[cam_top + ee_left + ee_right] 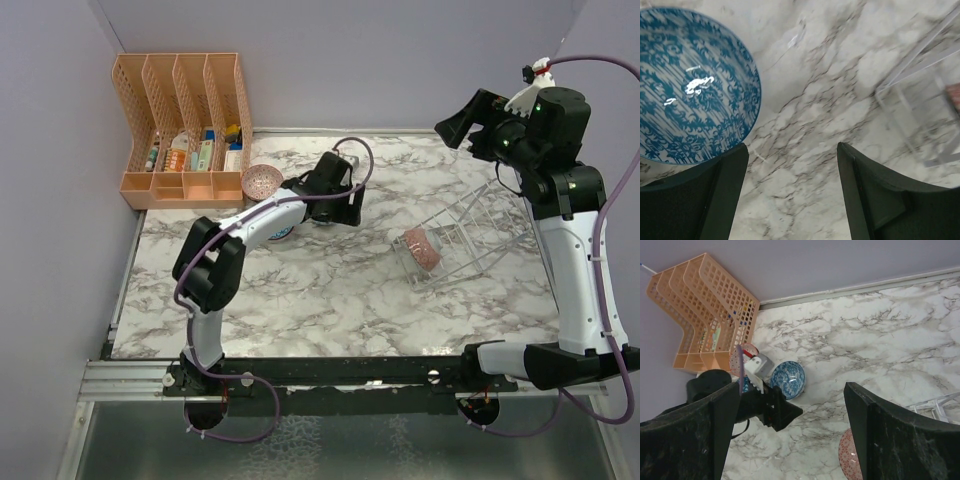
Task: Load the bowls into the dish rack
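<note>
A blue patterned bowl (690,85) lies on the marble just left of my left gripper (791,147), whose left finger (725,190) overlaps its rim in the view. That gripper is open, with only bare marble between its fingers. From above, my left gripper (342,210) hides most of this bowl. The clear dish rack (470,235) stands tilted at centre right with a pink-red bowl (422,248) in its near end. A pink bowl (262,181) sits by the orange organizer, and a teal-blue bowl (282,234) lies under the left forearm. My right gripper (457,125) hangs high over the rack, open and empty.
An orange slotted organizer (185,125) with small items fills the back left corner. Purple walls close off the back and left sides. The table's near edge carries the black rail (330,372) with both arm bases.
</note>
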Tool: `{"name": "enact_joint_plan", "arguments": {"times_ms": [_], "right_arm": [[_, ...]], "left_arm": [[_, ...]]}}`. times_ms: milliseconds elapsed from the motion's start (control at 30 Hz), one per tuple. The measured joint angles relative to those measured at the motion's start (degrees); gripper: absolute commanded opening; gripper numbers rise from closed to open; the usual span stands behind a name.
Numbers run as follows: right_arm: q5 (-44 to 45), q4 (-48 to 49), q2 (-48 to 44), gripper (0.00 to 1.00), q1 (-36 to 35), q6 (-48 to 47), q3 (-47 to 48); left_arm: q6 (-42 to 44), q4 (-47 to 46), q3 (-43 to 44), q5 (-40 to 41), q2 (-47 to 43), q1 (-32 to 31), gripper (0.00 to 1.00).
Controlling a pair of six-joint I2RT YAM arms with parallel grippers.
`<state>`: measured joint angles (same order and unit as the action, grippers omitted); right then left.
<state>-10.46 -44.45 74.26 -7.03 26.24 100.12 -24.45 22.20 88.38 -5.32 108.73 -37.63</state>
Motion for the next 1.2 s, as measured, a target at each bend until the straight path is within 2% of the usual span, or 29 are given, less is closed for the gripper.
{"name": "enact_joint_plan", "arguments": {"times_ms": [233,467,733,767,833,933,1200], "right_arm": [[0.02,0.00,0.00,0.85,0.00,0.00,0.00],[0.02,-0.02,0.00,0.85,0.02,-0.02,0.00],[0.04,-0.07,0.22,0.85,0.00,-0.02,0.00],[0.07,-0.07,0.31,0.85,0.00,-0.02,0.00],[0.07,-0.07,0.44,0.85,0.00,-0.04,0.00],[0.09,-0.07,0.66,0.85,0.00,-0.04,0.00],[0.13,-0.37,1.20,0.85,0.02,-0.28,0.00]], "left_arm": [[6.40,3.61,-0.57,2.23,4.44,0.00,0.74],[11.63,1.18,-0.55,6.19,4.66,-0.11,0.75],[14.69,-2.95,-0.55,6.91,4.63,-0.26,0.75],[15.04,-3.54,-0.55,6.91,4.63,-0.26,0.73],[15.50,-4.11,-0.55,6.93,4.63,-0.26,0.63],[16.81,-4.15,0.44,7.15,5.35,-0.26,0.52],[20.13,-4.87,2.05,10.80,10.43,-0.24,0.52]]}}
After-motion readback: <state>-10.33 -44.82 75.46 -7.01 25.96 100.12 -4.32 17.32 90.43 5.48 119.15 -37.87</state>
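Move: The blue bowl that the open left hand goes for lies some 7 cm ahead, 7 cm to its left and 11 cm below. The other blue bowl sits about 3 cm ahead and 21 cm left, the loose pink bowl roughly 13 cm ahead and 24 cm left, and the pink bowl already in the rack about 8 cm back and 18 cm right. From the right hand the blue bowl is some 10 cm ahead, 26 cm left and 39 cm below. The left hand sinks quickly about 5 cm towards the blue bowl with a small shift left, then eases forward and rises slightly while the wrist rolls its left side up. The fingers narrow from about three quarters to half open and the hand sinks again, some 7 cm lower and 4 to 5 cm farther forward overall and rolled nearly 20 degrees, coming to straddle the bowl's right rim with one finger over its inside and the other outside, not yet gripping. ##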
